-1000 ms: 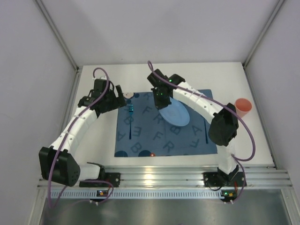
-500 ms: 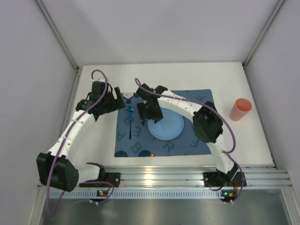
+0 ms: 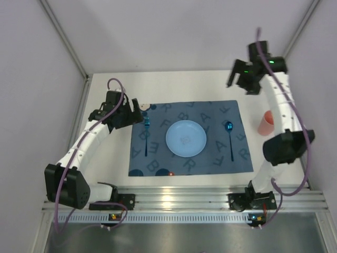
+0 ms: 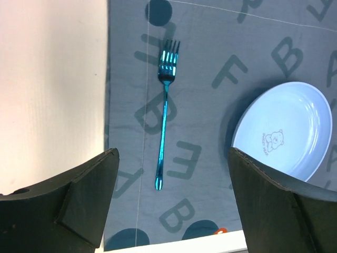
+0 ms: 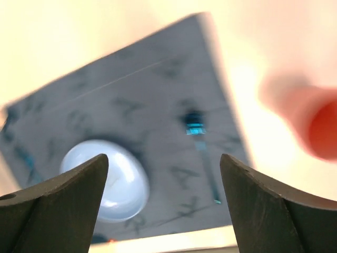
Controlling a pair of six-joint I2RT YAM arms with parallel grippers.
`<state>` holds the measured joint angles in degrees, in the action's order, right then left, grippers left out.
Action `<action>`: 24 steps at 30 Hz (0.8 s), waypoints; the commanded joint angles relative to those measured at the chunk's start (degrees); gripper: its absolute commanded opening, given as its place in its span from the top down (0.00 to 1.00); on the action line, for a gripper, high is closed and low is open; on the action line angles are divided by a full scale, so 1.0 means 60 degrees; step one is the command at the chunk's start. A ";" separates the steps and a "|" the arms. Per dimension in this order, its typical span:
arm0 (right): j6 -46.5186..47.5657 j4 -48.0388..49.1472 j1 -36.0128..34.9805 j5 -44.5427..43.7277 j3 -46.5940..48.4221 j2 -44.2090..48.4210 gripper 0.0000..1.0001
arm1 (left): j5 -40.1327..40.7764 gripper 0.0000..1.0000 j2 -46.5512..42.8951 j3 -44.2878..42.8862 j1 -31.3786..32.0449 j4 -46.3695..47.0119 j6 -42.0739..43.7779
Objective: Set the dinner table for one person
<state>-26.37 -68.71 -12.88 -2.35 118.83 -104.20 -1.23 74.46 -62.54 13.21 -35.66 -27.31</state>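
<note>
The dinner table (image 3: 210, 84) is a white top with a blue letter-printed placemat (image 3: 210, 113) on it. A light blue plate (image 3: 186, 138) lies flat at the mat's middle. A teal fork (image 3: 147, 132) lies to its left and a teal spoon (image 3: 229, 138) to its right. My left gripper (image 3: 138, 112) hovers open by the mat's far left corner; its wrist view shows the fork (image 4: 165, 105) and plate (image 4: 284, 132) below the empty left gripper (image 4: 174, 211). My right gripper (image 3: 243, 85) is raised at the back right, open and empty. Its blurred wrist view shows plate (image 5: 113, 179), spoon (image 5: 202, 153) and right gripper (image 5: 164, 205).
An orange cup (image 3: 267, 122) stands on the white top just right of the mat, partly behind my right arm, and shows as a cup (image 5: 310, 121) in the right wrist view. A silver slotted rail (image 3: 184, 197) runs along the near edge. Grey walls enclose three sides.
My right gripper set the plate down flat on the mat's middle, opened, and swung up to the back right, uncovering the spoon. The left arm has barely moved.
</note>
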 commanded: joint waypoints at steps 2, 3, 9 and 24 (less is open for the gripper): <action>0.0484 -0.1221 0.2727 -0.0226 -0.1871 0.1676 0.13 | -0.0599 0.11 0.0100 -0.0094 -0.0049 0.0714 -0.0165; 0.0600 -0.1089 0.3531 0.0023 -0.2339 0.1722 0.12 | -0.0643 0.11 0.0115 -0.0079 -0.0049 0.0728 -0.0151; 0.1011 -0.0913 0.4564 0.0348 -0.2651 0.1167 0.13 | -0.0688 0.11 0.0130 -0.0108 -0.0034 0.0655 -0.0019; 0.1012 0.0536 0.4711 -0.0225 -0.2840 -0.0181 0.17 | -0.0439 0.11 -0.0192 0.0185 -0.0049 0.0582 0.0011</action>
<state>-20.69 -69.58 14.81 -2.92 102.72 -103.79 -4.60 75.48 -61.65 13.19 -33.91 -27.73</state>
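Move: The pink cup stands some 20 cm to the right of the open right hand, about 12 cm back and 16 cm below. From that hand the spoon is roughly 20 cm back, 4 cm right and 21 cm down; the plate is about 18 cm back, 17 cm left and 20 cm down. From the left hand the cup is some 61 cm right, 4 cm back and 6 cm below. The open right hand sweeps about 20 cm right towards the cup, sinking some 9 cm and turning clockwise. ##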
